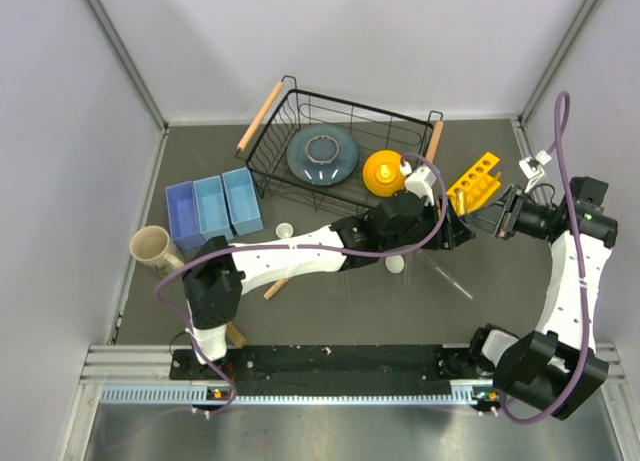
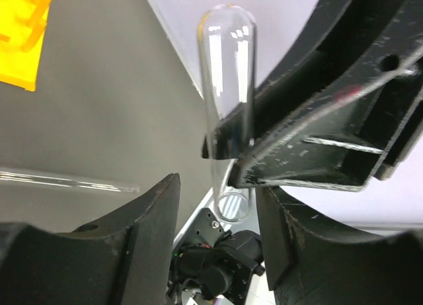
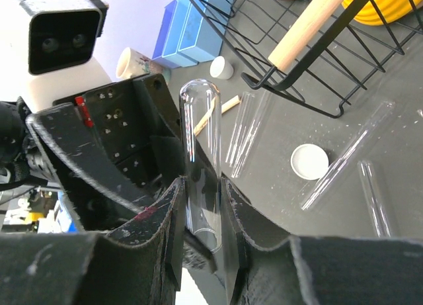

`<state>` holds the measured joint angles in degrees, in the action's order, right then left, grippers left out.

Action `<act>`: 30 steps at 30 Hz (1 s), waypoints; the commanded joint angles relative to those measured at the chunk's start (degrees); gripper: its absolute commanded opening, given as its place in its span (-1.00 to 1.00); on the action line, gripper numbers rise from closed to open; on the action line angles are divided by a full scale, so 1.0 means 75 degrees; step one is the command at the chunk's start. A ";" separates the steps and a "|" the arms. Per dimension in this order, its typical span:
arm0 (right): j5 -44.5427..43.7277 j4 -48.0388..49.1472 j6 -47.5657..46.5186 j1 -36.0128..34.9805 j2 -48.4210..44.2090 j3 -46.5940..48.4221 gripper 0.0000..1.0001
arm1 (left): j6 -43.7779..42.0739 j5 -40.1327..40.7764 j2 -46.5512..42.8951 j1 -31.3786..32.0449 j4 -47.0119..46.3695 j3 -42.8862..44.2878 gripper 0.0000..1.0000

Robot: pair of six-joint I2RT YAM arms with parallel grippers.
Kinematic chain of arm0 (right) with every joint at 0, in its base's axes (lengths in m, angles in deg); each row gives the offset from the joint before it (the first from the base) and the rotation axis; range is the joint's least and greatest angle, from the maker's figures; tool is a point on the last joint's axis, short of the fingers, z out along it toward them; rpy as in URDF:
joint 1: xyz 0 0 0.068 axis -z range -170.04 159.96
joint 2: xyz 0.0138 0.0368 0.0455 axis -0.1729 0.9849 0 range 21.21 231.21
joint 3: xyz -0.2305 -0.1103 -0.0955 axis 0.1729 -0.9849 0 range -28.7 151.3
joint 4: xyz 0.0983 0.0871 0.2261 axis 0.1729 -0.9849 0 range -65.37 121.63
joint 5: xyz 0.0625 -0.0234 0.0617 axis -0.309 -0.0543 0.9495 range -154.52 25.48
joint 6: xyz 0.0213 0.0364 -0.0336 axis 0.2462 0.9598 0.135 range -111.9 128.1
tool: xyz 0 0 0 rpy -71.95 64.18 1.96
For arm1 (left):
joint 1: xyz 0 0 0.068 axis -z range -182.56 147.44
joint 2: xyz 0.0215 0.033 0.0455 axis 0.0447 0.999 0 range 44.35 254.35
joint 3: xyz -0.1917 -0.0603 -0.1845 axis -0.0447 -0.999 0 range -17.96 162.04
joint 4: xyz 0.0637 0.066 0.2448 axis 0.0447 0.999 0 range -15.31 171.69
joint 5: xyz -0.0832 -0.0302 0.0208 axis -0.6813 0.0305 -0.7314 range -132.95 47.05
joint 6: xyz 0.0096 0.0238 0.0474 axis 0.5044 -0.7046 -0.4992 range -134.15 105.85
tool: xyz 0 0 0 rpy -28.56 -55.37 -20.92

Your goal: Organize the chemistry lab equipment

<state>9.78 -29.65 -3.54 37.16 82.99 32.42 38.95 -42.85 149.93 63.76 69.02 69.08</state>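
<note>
My right gripper (image 3: 201,212) is shut on a thin clear tube (image 3: 200,139) and holds it above the table, near the yellow rack (image 1: 473,181). The left gripper (image 2: 218,219) faces it, its jaws on either side of the same tube (image 2: 228,87) with a gap showing on the left side. From above, the two grippers meet at the tube (image 1: 481,224). More clear tubes (image 3: 248,130) lie on the table. Near them are a white round piece (image 3: 309,161), a second one (image 1: 285,230) and a short wooden stick (image 1: 275,288).
A black wire basket (image 1: 300,111) at the back holds a grey-blue plate (image 1: 322,154) and an orange bowl (image 1: 385,171). Three blue bins (image 1: 213,209) and a beige cup (image 1: 152,247) stand at the left. Grey walls enclose the table.
</note>
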 commanded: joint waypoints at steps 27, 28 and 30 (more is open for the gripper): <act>-0.1328 -0.0630 -0.1213 -0.1540 -0.0327 0.0967 0.28 | -0.2450 -0.0458 -0.1585 0.0028 -0.1329 -0.2125 -0.65; -0.1422 -0.0677 -0.1237 -0.1610 -0.0281 0.0991 0.28 | -0.2498 -0.0482 -0.1620 0.0028 -0.1341 -0.2160 -0.65; -0.1586 -0.0747 -0.1307 -0.1705 -0.0187 0.1061 0.28 | -0.2661 -0.0645 -0.1714 0.0039 -0.1458 -0.2300 -0.65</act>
<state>0.10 -33.36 -10.38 25.97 80.30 37.42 23.82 -44.20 141.10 63.96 64.34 53.26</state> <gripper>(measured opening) 0.638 0.306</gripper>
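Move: The right hand holds the upright test tube, its middle some 3 cm above that hand. The left hand's still-open fingers straddle the tube's lower end, its middle about 4 cm above them. From the left hand, the yellow rack stands about 15 cm ahead, 4 cm to the right; the white cap lies roughly 2 cm ahead, 11 cm to the left; a lying tube is almost straight below, about 22 cm down. Left fingers close on the tube's lower end, right fingers open, and the left draws it 5 cm left, 4 down. ##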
